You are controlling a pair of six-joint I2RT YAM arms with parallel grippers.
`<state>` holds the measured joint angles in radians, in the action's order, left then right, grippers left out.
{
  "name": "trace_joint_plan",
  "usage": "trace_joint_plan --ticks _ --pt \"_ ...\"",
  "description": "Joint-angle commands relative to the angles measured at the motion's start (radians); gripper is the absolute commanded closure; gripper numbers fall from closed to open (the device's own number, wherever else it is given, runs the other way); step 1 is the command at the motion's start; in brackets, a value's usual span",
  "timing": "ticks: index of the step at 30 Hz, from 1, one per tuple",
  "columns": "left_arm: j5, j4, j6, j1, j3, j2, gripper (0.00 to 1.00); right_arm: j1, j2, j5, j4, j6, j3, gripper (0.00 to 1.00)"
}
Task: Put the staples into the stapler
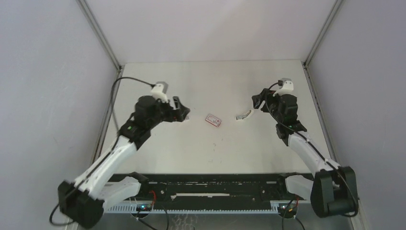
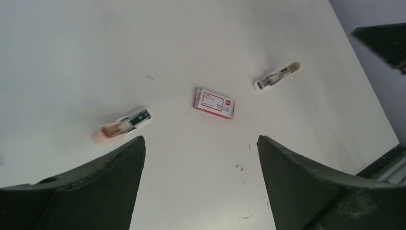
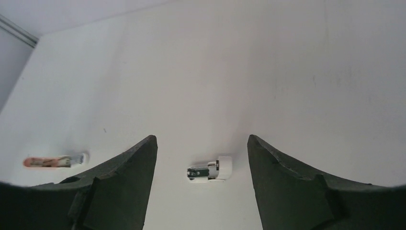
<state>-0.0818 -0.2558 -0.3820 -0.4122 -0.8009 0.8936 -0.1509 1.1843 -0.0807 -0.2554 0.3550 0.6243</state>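
The staples, a flat pink-red box with a white label (image 1: 213,120) (image 2: 214,103), lie mid-table between the arms. A small white-and-metal stapler part (image 1: 243,115) (image 2: 276,76) (image 3: 209,170) lies right of the box. A pink-and-white stapler part (image 2: 122,126) (image 3: 55,161) lies left of it. My left gripper (image 1: 181,111) (image 2: 201,140) hangs open above the table, just left of the box, holding nothing. My right gripper (image 1: 258,100) (image 3: 201,138) is open too, raised above the white part, which rests on the table apart from both fingers.
Several loose staples (image 2: 239,167) are scattered on the white table (image 1: 210,153) near the left gripper. Grey walls with metal corner posts (image 1: 100,33) enclose the table. A black rail (image 1: 210,184) runs along the near edge between the arm bases.
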Motion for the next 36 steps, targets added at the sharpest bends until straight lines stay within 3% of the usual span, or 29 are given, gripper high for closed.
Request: trace_joint_plan --ticks 1,4,9,15,24,36 --pt "-0.058 0.215 -0.034 -0.064 -0.109 0.272 0.10 0.004 -0.125 -0.022 0.099 0.027 -0.009 0.32" --pt "-0.098 0.214 0.025 -0.132 -0.238 0.473 0.11 0.002 -0.173 -0.077 0.122 0.043 -0.042 0.32" --pt "-0.175 0.169 0.098 -0.154 -0.474 0.754 0.12 -0.001 -0.230 -0.128 0.165 0.053 -0.056 0.32" --pt "-0.253 0.140 0.113 -0.158 -0.647 0.980 0.13 -0.003 -0.279 -0.139 0.208 0.052 -0.054 0.32" --pt "-0.276 0.117 0.105 -0.161 -0.728 1.156 0.13 -0.008 -0.269 -0.153 0.226 0.054 -0.055 0.32" --pt "-0.264 0.093 0.091 -0.162 -0.655 1.167 0.14 -0.031 -0.260 -0.121 0.250 0.044 -0.057 0.32"
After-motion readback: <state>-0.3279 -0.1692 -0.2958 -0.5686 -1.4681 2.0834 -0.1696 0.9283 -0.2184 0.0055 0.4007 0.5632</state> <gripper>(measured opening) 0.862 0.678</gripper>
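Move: The staple box lies about 7 cm ahead of my left hand, 14 cm to its right and some 21 cm below. The open white stapler stands about 16 cm right of the box and 3 cm farther out. The pink stapler is roughly 7 cm ahead of my left hand and 3 cm to its left, also on the table. From my right hand, the box is about 21 cm left, 2 cm back and 15 cm below. I swing my empty left hand about 18 cm right and 12 cm forward towards the staple box, dropping on the way and then sinking almost straight down, 18 cm in all. It tips down and turns clockwise, some 20 degrees each, fingers staying wide open, and stops just above the box. My empty right hand rises briefly, then backs off about 6 cm from the white stapler. ##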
